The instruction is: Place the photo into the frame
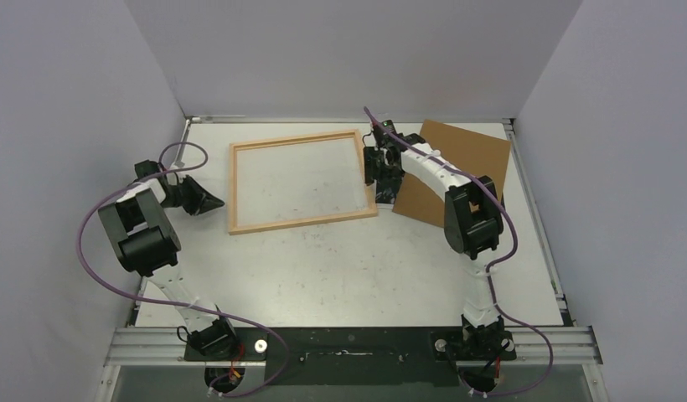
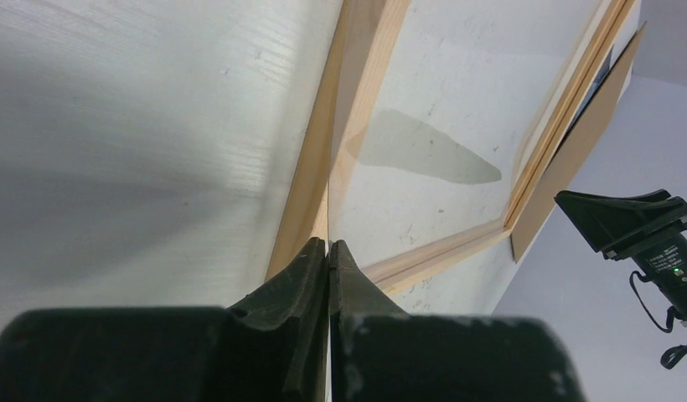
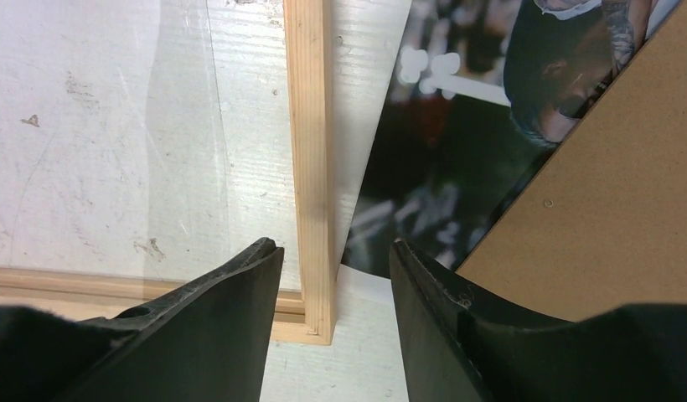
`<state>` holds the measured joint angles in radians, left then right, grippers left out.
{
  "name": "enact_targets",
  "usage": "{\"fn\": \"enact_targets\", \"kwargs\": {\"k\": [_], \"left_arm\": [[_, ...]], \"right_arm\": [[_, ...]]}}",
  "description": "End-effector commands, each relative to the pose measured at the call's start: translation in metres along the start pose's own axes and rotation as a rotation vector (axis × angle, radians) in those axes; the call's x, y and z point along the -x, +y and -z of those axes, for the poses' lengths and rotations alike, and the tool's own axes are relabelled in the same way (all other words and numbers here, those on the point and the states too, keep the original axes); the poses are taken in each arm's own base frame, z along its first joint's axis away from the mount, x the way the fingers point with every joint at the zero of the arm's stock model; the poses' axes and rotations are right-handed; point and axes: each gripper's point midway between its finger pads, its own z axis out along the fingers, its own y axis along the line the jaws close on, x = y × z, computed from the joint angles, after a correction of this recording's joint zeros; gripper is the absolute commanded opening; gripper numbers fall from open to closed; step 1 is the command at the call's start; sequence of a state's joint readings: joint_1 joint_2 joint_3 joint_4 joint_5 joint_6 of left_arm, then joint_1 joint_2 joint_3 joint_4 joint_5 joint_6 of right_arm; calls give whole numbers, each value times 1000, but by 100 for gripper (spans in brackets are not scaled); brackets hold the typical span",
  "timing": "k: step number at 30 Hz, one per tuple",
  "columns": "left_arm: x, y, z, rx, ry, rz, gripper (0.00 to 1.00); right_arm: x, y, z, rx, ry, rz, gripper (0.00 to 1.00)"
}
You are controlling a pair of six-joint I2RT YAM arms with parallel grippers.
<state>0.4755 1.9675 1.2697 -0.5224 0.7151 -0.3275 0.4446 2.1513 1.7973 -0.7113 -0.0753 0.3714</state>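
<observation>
The light-wood frame (image 1: 297, 139) lies flat mid-table, and its left rail (image 2: 319, 159) runs up from my left gripper. My left gripper (image 1: 222, 203) (image 2: 329, 244) is shut, its tips at the outer side of that rail near the near-left corner. A thin line runs on from between the tips, and I cannot tell whether anything is pinched. My right gripper (image 1: 380, 186) (image 3: 336, 247) is open and straddles the frame's right rail (image 3: 311, 142) near its near-right corner, with gaps on both sides. The photo (image 3: 457, 151) lies just right of that rail, partly hidden under a brown board.
The brown backing board (image 1: 462, 163) (image 3: 608, 193) lies tilted at the back right, overlapping the photo. Reflections suggest a clear pane inside the frame. White walls enclose the table on the left, back and right. The arm bases sit on the metal rail (image 1: 357, 343) at the near edge.
</observation>
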Motion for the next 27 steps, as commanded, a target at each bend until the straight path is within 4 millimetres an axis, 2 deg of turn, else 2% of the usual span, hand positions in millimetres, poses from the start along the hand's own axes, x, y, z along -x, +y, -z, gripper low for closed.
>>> {"fn": "enact_targets", "kwargs": {"k": [1,5,10,12,15,17,20,23,27], "left_arm": [[18,-38,30,-72,-47,-80,0],[25,-67,57,-90,-83,-101,0],[31,-117,100,-158,-160,-133,0],[29,-135,117,-187,-185,-137,0],[23,-151,135,-206,-214,-134,0],[19,-160,147,-203,-240,-125,0],[16,-169,163,-189,-290,-90,0],[11,-176,176,-187,-329,-34,0],[7,-187,195,-182,-393,22,0]], "right_arm": [[27,4,36,47,-98,-46,51],[35,10,49,124,-130,-126,52],[48,16,63,285,-181,-341,56],[52,26,69,362,-206,-413,58],[57,52,87,470,-254,-415,66],[63,79,112,553,-335,-323,69],[61,116,150,560,-473,-61,71],[50,147,177,492,-604,193,71],[26,197,206,459,-783,473,72]]}}
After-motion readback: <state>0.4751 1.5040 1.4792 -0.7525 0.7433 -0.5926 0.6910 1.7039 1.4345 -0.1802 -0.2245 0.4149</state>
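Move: The left fingers are already shut on the clear sheet's left edge; the frame's middle lies about 22 cm to this hand's right, 7 cm ahead and 4 cm below. From the open right hand, the sheet's middle is some 23 cm to the left, about level ahead and 5 cm down. The photo's middle is roughly 20 cm to its right and 2 cm ahead, 6 cm down, mostly under the brown board, whose middle is 24 cm right, level ahead, 6 cm down. Keep the left gripper pinched on the clear sheet and raise it nearly straight up, about 23 cm, tipping the fingers outward some 15 degrees, to lift the sheet out of the frame. Lift the empty right gripper off to one side of the photo, rolling it as it rises, then sweep it left and back over the frame while still climbing, about 16 cm up in all, opening the fingers wider. ##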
